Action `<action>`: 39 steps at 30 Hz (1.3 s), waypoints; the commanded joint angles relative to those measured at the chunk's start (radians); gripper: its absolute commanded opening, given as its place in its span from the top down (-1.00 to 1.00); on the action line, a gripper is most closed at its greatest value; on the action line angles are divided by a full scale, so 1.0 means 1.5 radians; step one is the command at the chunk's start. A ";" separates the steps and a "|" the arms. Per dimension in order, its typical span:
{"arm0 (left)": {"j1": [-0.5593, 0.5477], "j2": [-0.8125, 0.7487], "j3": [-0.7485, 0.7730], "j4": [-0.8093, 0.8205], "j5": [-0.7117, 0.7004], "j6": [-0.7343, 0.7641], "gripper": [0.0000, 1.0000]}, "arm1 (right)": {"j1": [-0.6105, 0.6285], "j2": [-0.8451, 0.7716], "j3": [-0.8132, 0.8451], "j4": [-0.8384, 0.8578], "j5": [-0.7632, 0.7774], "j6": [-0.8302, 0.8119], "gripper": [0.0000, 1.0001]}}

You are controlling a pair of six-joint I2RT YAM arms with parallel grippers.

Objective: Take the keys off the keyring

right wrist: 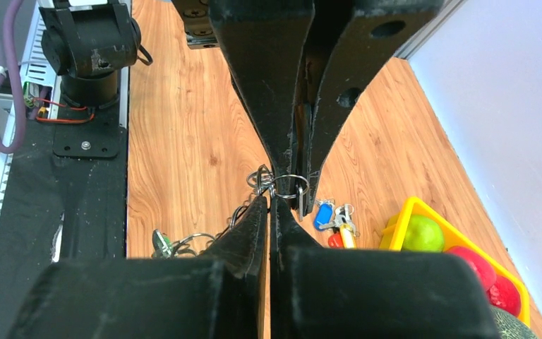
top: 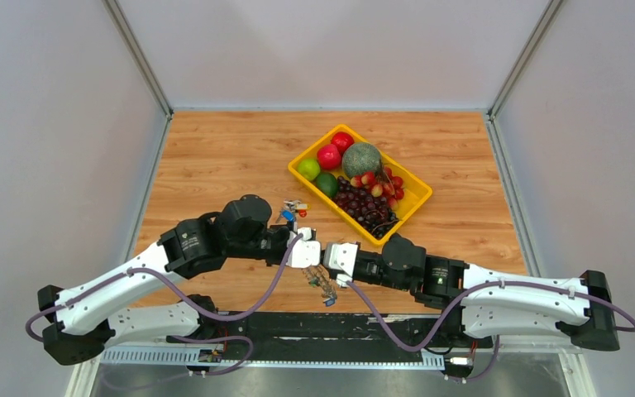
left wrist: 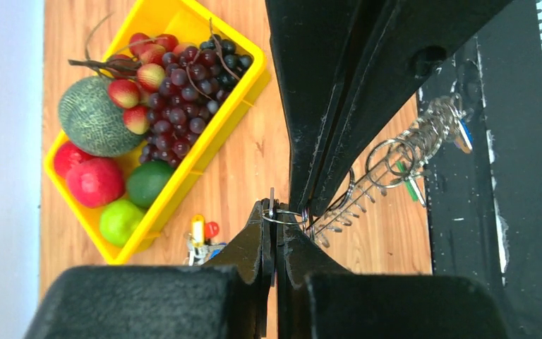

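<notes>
The keyring [top: 321, 283] hangs between my two grippers near the table's front edge, a string of silver rings and pieces [left wrist: 402, 152]. The green-capped key [left wrist: 411, 187] and the blue-capped key [left wrist: 464, 134] hang on its far end. The green key also shows in the right wrist view [right wrist: 159, 241]. My left gripper [left wrist: 274, 208] is shut on a flat silver piece that sits on a small ring [left wrist: 288, 216]. My right gripper [right wrist: 269, 199] is shut on the keyring right beside it. The two grippers meet tip to tip, left [top: 310, 255] and right [top: 331, 258].
A small loose bunch with blue, red and yellow tags [top: 293, 210] lies on the wood behind the grippers. A yellow tray [top: 424, 193] of fruit stands at the back right. The black base strip [left wrist: 466, 233] runs along the front edge.
</notes>
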 commanded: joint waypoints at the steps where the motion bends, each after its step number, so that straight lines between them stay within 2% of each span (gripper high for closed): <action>1: -0.004 0.026 0.024 0.055 0.055 -0.058 1.00 | 0.017 -0.016 0.036 0.095 -0.021 -0.028 1.00; 6: -0.011 0.030 0.013 0.064 0.058 -0.039 1.00 | 0.017 -0.034 0.016 0.159 0.004 -0.022 1.00; 10: -0.013 0.020 -0.004 0.080 0.035 -0.037 1.00 | 0.017 -0.068 -0.030 0.233 -0.034 -0.025 1.00; 15: -0.013 0.025 0.001 0.075 0.036 -0.048 1.00 | 0.018 -0.102 -0.082 0.284 -0.056 -0.083 1.00; 22: -0.013 -0.025 -0.044 0.113 0.020 -0.017 1.00 | 0.019 -0.117 -0.069 0.264 -0.051 -0.122 1.00; 26: -0.013 -0.061 -0.076 0.136 0.001 0.012 1.00 | 0.019 -0.102 -0.041 0.239 -0.058 -0.137 0.92; 29: -0.013 -0.074 -0.097 0.147 -0.017 0.025 1.00 | 0.019 -0.093 -0.038 0.241 -0.058 -0.137 1.00; 35: -0.013 -0.125 -0.142 0.196 -0.037 0.042 1.00 | 0.018 -0.116 -0.068 0.258 -0.040 -0.101 1.00; 39: -0.013 -0.166 -0.179 0.228 -0.026 0.067 1.00 | 0.017 -0.137 -0.103 0.241 0.024 -0.049 0.86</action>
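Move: Both hands meet fingertip to fingertip on one small ring of the keyring. The keyring's middle hangs about 5 cm back and 5 cm below either hand, level with them sideways. On the table some 25 cm below the right hand, the loose keys lie about 18 cm ahead and 8 cm left, the fruit tray about 26 cm ahead and 10 cm right. Right fingers leave the keyring, rising some 9 cm and tilting up about 20 degrees; left keeps its pinch. ##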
